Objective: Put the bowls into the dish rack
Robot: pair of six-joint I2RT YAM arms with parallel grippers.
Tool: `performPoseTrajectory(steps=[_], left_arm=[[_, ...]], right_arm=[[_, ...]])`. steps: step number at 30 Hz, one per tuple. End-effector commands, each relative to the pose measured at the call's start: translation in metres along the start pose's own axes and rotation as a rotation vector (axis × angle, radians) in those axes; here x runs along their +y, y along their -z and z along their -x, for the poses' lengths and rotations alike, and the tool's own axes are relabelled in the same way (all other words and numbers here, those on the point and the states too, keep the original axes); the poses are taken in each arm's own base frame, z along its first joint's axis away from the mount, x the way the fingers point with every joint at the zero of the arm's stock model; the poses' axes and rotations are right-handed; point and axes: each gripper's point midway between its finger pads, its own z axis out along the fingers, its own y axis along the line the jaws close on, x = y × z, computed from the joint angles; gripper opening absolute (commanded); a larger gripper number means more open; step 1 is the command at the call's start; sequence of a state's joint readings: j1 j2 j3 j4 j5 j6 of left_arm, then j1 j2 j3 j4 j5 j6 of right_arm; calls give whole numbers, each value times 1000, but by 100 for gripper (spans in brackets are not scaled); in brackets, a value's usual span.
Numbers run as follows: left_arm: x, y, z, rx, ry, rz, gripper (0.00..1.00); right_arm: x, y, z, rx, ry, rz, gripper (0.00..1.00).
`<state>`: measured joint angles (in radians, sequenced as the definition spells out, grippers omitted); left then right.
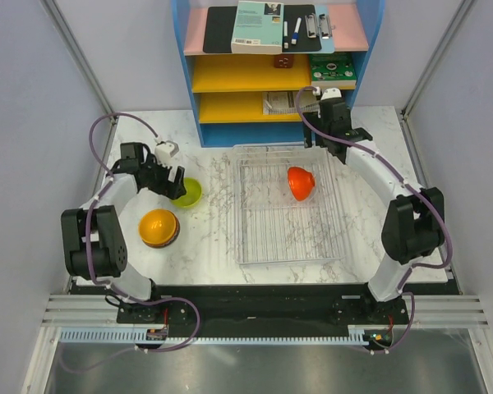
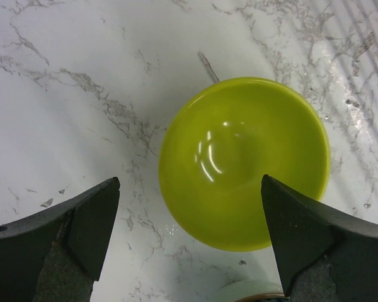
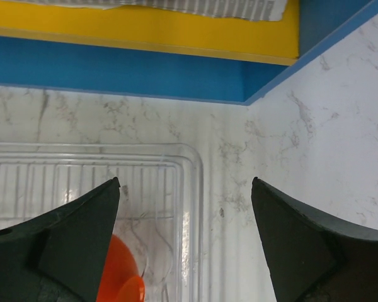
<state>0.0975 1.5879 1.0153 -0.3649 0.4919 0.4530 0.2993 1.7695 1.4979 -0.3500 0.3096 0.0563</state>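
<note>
A lime-green bowl [image 1: 186, 193] sits upright on the marble table, left of the dish rack [image 1: 255, 238]. My left gripper [image 1: 174, 185] hovers open above the bowl's near edge; in the left wrist view the bowl [image 2: 244, 162] lies between and beyond the fingertips [image 2: 91, 217]. An orange bowl [image 1: 158, 227] sits upright in another bowl near the left arm. A red bowl [image 1: 301, 182] lies on its side inside the rack. My right gripper [image 1: 338, 146] is open and empty over the rack's far right corner [image 3: 189, 163], with the red bowl [image 3: 116, 277] at its left finger.
A blue-and-yellow shelf unit [image 1: 275, 74] stands at the back, close behind the rack, with a book, pens, and clipboards on it. Its blue base [image 3: 145, 69] fills the top of the right wrist view. Grey walls close in both sides.
</note>
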Motion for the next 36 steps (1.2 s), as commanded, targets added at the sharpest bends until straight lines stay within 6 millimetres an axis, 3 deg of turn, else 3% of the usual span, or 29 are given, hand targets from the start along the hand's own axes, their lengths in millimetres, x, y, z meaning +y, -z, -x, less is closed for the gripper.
performPoseTrajectory(steps=[1, 4, 7, 8, 10, 13, 15, 16, 18, 21, 24, 25, 29, 30, 31, 34, 36], left_arm=[[21, -8, 3, 20, -58, 68, 100], [28, -14, -1, 43, -54, 88, 98], [28, -21, -6, 66, -56, 86, 84], [27, -24, -8, 74, -62, 83, 74], [25, -26, -9, 82, -67, 78, 65], [21, -30, -11, 89, -73, 63, 40], [21, -32, -11, 91, -72, 60, 29], [22, -32, -10, 92, -70, 62, 17], [21, -32, -7, 89, -69, 59, 3], [21, -29, 7, 66, -67, 55, 2], [19, -21, 36, 15, -63, 38, 2], [17, -13, 59, -32, -78, 34, 2], [-24, 18, 116, -182, -109, -98, 2], [-39, 28, 127, -229, -120, -161, 2], [-70, 38, 143, -272, -169, -219, 2], [-127, 52, 152, -326, -248, -373, 2], [-152, 64, 156, -363, -301, -416, 2]], right_arm=[[33, 39, 20, -38, -1, 202, 92], [45, 58, 26, -58, 25, 249, 93], [54, 75, 33, -85, 46, 284, 93], [59, 80, 33, -87, 53, 302, 93], [63, 90, 37, -105, 57, 331, 94], [70, 100, 40, -114, 78, 374, 95], [74, 105, 41, -104, 89, 392, 96], [77, 105, 40, -94, 91, 405, 96], [81, 109, 41, -82, 95, 436, 96], [93, 117, 40, -75, 88, 510, 97], [109, 126, 39, -59, 62, 612, 97], [113, 127, 37, -48, 53, 635, 97], [148, 147, 24, 13, 10, 868, 97], [153, 150, 23, 23, 0, 905, 97], [160, 152, 19, 39, -15, 951, 97], [178, 164, 9, 66, -23, 1099, 98], [185, 172, 6, 88, -51, 1171, 98]])
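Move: The green bowl's middle is about 4 cm right of the left hand, 3 cm back and 6 below. From that hand, the orange bowl stands some 16 cm back and 7 left, and the dish rack's middle 41 right and 8 back. From the right hand, the green bowl is about 45 cm left, 13 back and 17 below; the red bowl is roughly 10 back, 4 left and 16 below. Left hand sinks, pinches the green bowl's rim, lifts some 15 cm; open right hand swings left towards it. ##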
